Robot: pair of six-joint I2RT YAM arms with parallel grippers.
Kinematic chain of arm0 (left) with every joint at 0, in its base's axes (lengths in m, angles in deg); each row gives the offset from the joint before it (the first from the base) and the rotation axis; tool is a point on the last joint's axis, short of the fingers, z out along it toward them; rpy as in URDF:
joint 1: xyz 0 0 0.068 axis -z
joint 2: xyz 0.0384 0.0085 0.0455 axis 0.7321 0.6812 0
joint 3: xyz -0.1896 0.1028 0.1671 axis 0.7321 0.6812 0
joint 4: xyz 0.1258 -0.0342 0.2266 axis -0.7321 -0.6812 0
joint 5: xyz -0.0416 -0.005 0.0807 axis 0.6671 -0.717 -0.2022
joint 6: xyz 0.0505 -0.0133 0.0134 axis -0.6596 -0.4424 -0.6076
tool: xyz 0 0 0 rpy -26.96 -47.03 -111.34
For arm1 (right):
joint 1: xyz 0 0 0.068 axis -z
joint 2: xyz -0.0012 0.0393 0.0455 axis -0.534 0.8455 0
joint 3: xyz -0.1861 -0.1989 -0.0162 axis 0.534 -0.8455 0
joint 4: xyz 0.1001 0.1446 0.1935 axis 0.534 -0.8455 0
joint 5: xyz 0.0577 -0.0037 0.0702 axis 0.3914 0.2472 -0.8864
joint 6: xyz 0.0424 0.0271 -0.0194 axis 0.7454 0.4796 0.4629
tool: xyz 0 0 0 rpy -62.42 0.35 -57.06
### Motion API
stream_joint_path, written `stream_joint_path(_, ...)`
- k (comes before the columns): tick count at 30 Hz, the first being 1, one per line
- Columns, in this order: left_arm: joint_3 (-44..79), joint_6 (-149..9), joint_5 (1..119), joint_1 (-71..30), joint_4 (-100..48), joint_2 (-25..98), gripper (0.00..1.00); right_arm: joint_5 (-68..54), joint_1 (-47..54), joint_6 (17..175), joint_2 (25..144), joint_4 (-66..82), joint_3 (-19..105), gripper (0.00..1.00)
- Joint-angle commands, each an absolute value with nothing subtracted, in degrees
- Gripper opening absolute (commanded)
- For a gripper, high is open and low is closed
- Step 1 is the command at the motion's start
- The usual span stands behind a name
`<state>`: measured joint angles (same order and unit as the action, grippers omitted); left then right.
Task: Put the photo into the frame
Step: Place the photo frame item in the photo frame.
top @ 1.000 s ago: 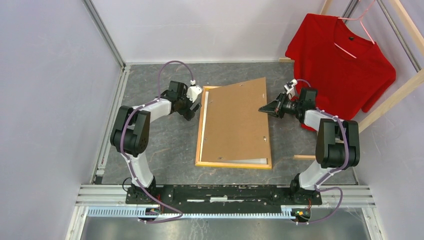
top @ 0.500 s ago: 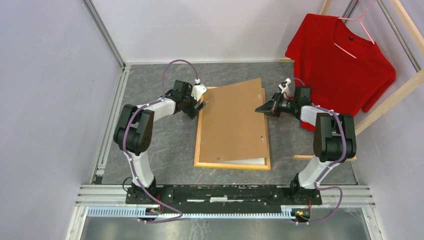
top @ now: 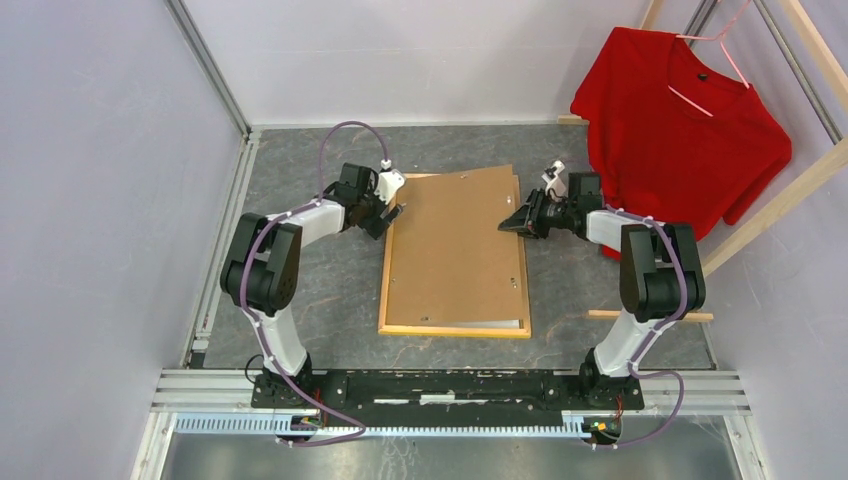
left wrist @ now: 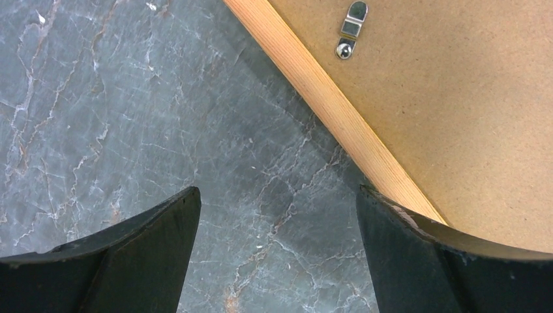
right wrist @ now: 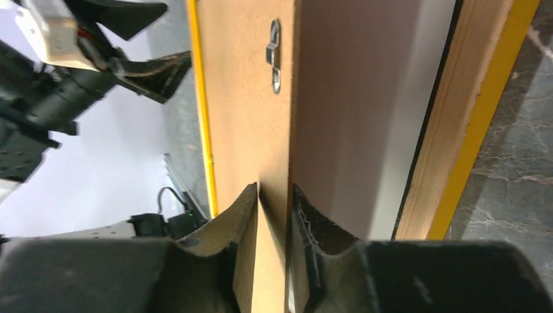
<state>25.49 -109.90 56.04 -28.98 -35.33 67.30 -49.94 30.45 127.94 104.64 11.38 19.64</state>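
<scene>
The frame (top: 455, 329) lies back side up in the middle of the table, with light wood rails and a yellow outer edge. The brown backing panel (top: 455, 245) lies on it, its right edge lifted. My right gripper (top: 516, 221) is opening around that right edge, which also shows in the right wrist view (right wrist: 275, 192). A white sheet, the photo's plain back (right wrist: 417, 98), shows under the panel and as a strip at the near right (top: 497, 323). My left gripper (top: 389, 221) is open and empty over the table beside the frame's left rail (left wrist: 326, 104); its right finger (left wrist: 417, 261) overlaps the rail.
A red T-shirt (top: 680, 120) hangs on a wooden rack (top: 790, 180) at the back right. A wooden bar (top: 650, 315) lies on the table to the right of the frame. A metal rail (top: 225, 230) runs along the table's left side.
My right gripper has moved left with the backing panel. The panel has turned square over the frame, and the frame has slid left. My left gripper has stayed by the frame's far left corner.
</scene>
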Motion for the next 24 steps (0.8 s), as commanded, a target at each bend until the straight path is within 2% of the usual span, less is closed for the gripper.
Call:
stream_joint_path(1,28.12,-111.72,57.44,-28.97,-39.38,65.41,0.95,-42.34,25.94,121.15,104.94,3.27,23.64,0.31)
stream_joint_path(4,28.33,-111.27,58.57,-30.30,-39.49,64.69,0.95,-39.45,24.43,117.95,105.25,-1.41,26.50,0.35)
stream_joint_path(6,28.29,-110.60,58.89,-31.17,-40.01,64.94,0.95,-36.52,23.24,115.18,105.56,-5.39,29.41,0.57)
stream_joint_path(8,28.71,-110.58,58.68,-31.24,-40.14,64.78,0.95,-34.23,22.00,113.47,105.51,-8.28,31.60,0.97)
stream_joint_path(24,29.38,-110.25,58.55,-32.06,-40.88,62.97,0.95,-15.73,17.17,103.48,103.51,-26.95,42.84,0.98)
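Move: The right hand, fingers pointing left, pinches the raised right edge of the brown backing board, whose middle lies about 13 cm to its left, 4 cm back and 3 cm lower. The frame it is going into is centred some 13 cm left, 6 cm back and 5 cm below, its right rail just 1 cm to the right and 5 cm below. From the open left hand, the frame's middle is about 15 cm right and 6 cm back, roughly level. Downwards about 2 cm and a similar way left, the right hand takes the board's raised edge towards the frame and opens wide to let go, then drifts back right a little over 1 cm as its fingers swing some 30 degrees from pointing left to steeply down. The left hand, still open beside the left rail, eases back and left about 2 cm each. ##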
